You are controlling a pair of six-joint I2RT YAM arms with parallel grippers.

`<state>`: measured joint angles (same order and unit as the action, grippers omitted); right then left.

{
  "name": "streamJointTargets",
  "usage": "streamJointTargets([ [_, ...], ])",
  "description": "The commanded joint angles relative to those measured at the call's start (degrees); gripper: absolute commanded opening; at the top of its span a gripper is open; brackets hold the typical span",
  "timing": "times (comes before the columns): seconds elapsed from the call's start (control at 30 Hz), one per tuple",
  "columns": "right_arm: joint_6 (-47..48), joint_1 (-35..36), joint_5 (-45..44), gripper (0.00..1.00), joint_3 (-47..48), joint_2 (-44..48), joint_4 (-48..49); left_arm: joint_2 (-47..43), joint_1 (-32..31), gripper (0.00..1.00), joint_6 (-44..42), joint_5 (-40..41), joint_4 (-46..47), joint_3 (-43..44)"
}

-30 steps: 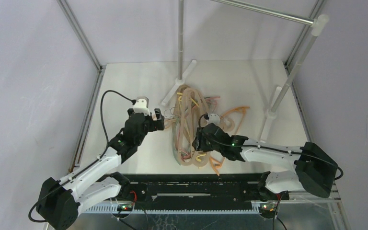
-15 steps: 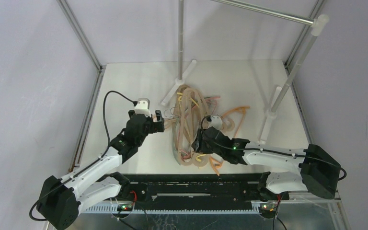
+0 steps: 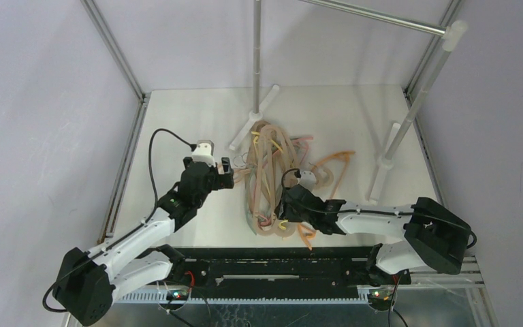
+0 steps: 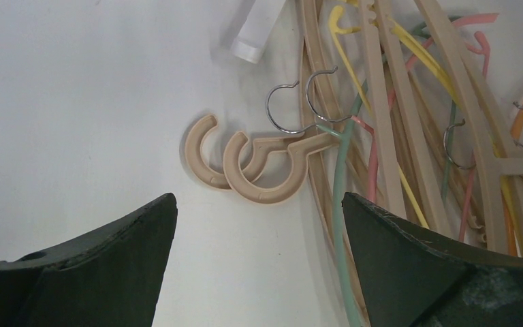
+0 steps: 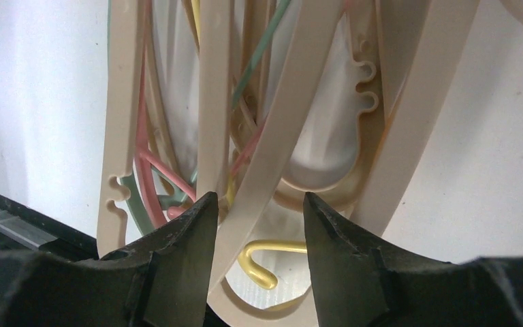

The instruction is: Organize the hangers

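The hangers [image 3: 267, 160] lie in a tangled pile mid-table: thick beige ones, thin yellow, pink and pale-green ones, and an orange one [image 3: 341, 155] at the right. My left gripper [image 3: 227, 172] hovers wide open at the pile's left edge. In the left wrist view two beige hooks [image 4: 245, 167] lie just ahead of the left gripper [image 4: 259, 204], with nothing between its fingers. My right gripper [image 3: 282, 208] sits low over the pile's near end. In the right wrist view it [image 5: 259, 204] is open, straddling a beige hanger arm [image 5: 282, 146] above a yellow hook [image 5: 262, 262].
A silver rail stands behind the pile, with a centre post [image 3: 256, 54], a white foot [image 3: 252, 126], a slanted right post [image 3: 415, 102] and a top bar [image 3: 374, 17]. The white foot's end [image 4: 260, 27] lies near the hooks. A black strip [image 3: 279, 269] runs along the near edge.
My right gripper has moved down a little over the pile. The left arm has hardly moved.
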<state>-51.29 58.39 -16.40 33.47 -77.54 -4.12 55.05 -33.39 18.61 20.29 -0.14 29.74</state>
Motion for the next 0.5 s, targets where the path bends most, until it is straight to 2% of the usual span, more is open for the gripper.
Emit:
streamJointTargets([
  [0.0,-1.13,-1.36,-0.29,0.56,0.11,-1.44,6.35,1.02,-0.42,0.96,0.00,0.01,1.12,-0.31],
  [0.1,-0.84,-1.94,0.19,0.51,0.21,-2.89,7.44,1.30,-0.37,0.96,0.04,0.01,1.26,-0.15],
  [0.17,-1.00,-2.14,0.11,0.45,0.11,-3.59,7.47,1.42,-0.44,0.96,0.02,0.02,1.28,-0.19],
  [0.3,-0.71,-2.09,-1.27,0.00,0.19,-3.54,5.95,1.38,-0.44,0.96,-0.05,0.18,1.31,-0.37],
  [0.47,-0.82,0.07,-8.48,0.00,0.38,0.20,0.33,1.22,-0.45,0.95,0.10,0.01,1.27,-0.30],
])
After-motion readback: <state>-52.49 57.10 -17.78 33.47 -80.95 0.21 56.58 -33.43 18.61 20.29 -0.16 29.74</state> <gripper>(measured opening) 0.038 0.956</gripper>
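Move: The near stretch of the top tan hanger's bar lies between and just beneath the right hand's half-open fingertips, about 2 cm ahead, level sideways and 1 cm lower. The yellow hook is some 3 cm back from the hand, straight below; the orange hanger's near end is about 6 cm back and 8 cm right, both 4 cm lower. From the left hand that bar stretch is about 19 cm right, 9 cm back and 12 cm below. The right fingers close on the top tan hanger's bar and pinch it near its end closest to the robot, going from half open to almost shut. They do so as the hand eases about 1.5 cm forward along the pile and a little under 1 cm down onto the bar, then stays there with the wrist hardly turning. ##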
